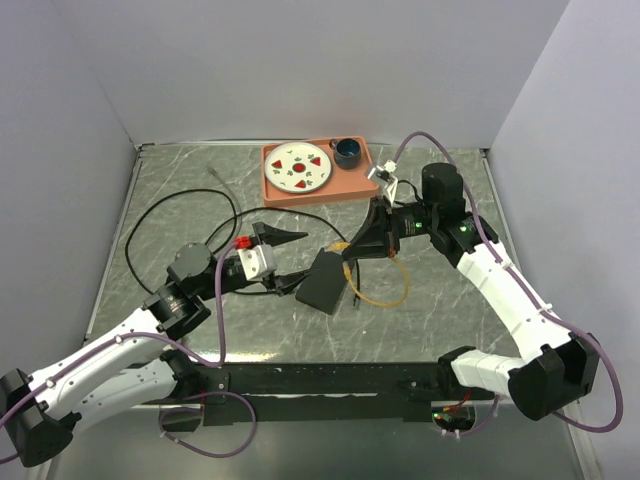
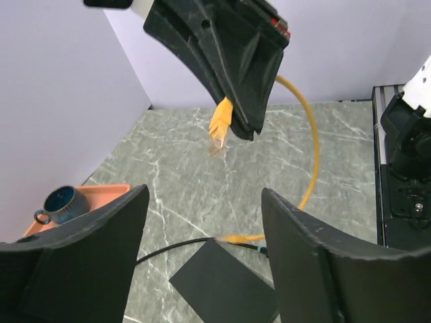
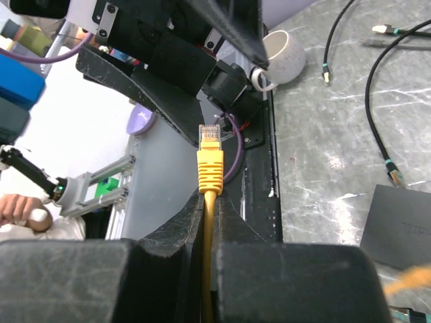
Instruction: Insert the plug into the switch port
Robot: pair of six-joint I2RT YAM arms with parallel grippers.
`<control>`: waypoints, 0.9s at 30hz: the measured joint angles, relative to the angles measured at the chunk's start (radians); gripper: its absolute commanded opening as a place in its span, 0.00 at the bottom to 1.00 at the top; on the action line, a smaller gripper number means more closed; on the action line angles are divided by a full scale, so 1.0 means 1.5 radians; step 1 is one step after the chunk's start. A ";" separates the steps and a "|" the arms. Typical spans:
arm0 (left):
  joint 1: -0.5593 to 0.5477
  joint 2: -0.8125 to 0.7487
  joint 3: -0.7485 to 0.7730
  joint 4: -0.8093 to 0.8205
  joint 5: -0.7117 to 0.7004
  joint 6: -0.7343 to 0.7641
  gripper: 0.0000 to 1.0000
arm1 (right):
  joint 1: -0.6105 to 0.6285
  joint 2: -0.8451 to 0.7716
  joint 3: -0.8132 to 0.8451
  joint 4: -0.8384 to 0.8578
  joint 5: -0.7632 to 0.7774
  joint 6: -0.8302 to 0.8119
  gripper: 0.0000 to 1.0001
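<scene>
The flat black switch box [image 1: 325, 280] lies mid-table, and its port row does not show in any view. My right gripper [image 1: 352, 248] hangs high above the box's far end, shut on the yellow cable [image 1: 385, 292] right behind the yellow plug [image 3: 210, 151]. The plug sticks out past the fingertips, about level, pointing toward my left gripper. My left gripper [image 1: 306, 259] stands open high above the box's left side, with its fingers [image 2: 81, 256] wide apart and nothing between them. In the left wrist view the plug [image 2: 221, 124] shows at the right gripper's tip.
An orange tray [image 1: 355, 182] at the back holds a patterned plate [image 1: 300, 168] and a blue mug [image 1: 347, 152]. Black cables [image 1: 170, 215] loop across the left of the table, and one runs to the box. The black rail [image 1: 330, 380] borders the near edge.
</scene>
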 measured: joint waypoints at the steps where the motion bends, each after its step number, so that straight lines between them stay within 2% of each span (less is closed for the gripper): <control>1: -0.003 0.000 0.000 0.004 0.000 0.000 0.66 | -0.001 0.001 0.000 0.002 -0.002 0.005 0.00; 3: -0.007 0.004 0.000 0.009 0.000 -0.002 0.60 | -0.001 0.005 0.000 0.005 -0.004 0.010 0.00; 6: -0.012 0.024 0.009 0.009 0.001 -0.006 0.57 | -0.001 0.013 -0.002 0.013 -0.005 0.021 0.00; 14: -0.018 0.068 0.033 0.013 0.002 -0.008 0.53 | -0.001 0.021 -0.012 0.023 -0.006 0.030 0.00; 17: -0.019 0.073 0.038 0.015 0.002 -0.008 0.48 | -0.001 0.021 -0.019 0.030 -0.008 0.035 0.00; 18: -0.019 0.075 0.041 0.016 0.003 -0.008 0.46 | -0.001 0.021 -0.021 0.032 -0.009 0.038 0.00; 19: -0.020 0.078 0.044 0.016 0.005 -0.008 0.36 | -0.001 0.021 -0.024 0.033 -0.009 0.040 0.00; 22: -0.020 0.085 0.051 0.020 0.013 -0.011 0.23 | -0.001 0.021 -0.026 0.035 -0.012 0.043 0.00; 27: -0.022 0.101 0.060 0.023 0.032 -0.013 0.19 | -0.001 0.021 -0.026 0.038 -0.015 0.045 0.00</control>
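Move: The yellow plug, held out by the right fingers, lies about 7 cm to the left hand's right, some 1 cm ahead and level with it. The switch lies flat on the table roughly 22 cm below, about 3 cm ahead and 4 cm to the right of the left hand, with a black plug 9 cm to the right of the switch and 5 cm nearer. From the right hand the yellow plug is about 3 cm left, level. Left hand slides about 3 cm right, closing around the plug's clear tip; right, still gripping the plug, sinks slightly. ##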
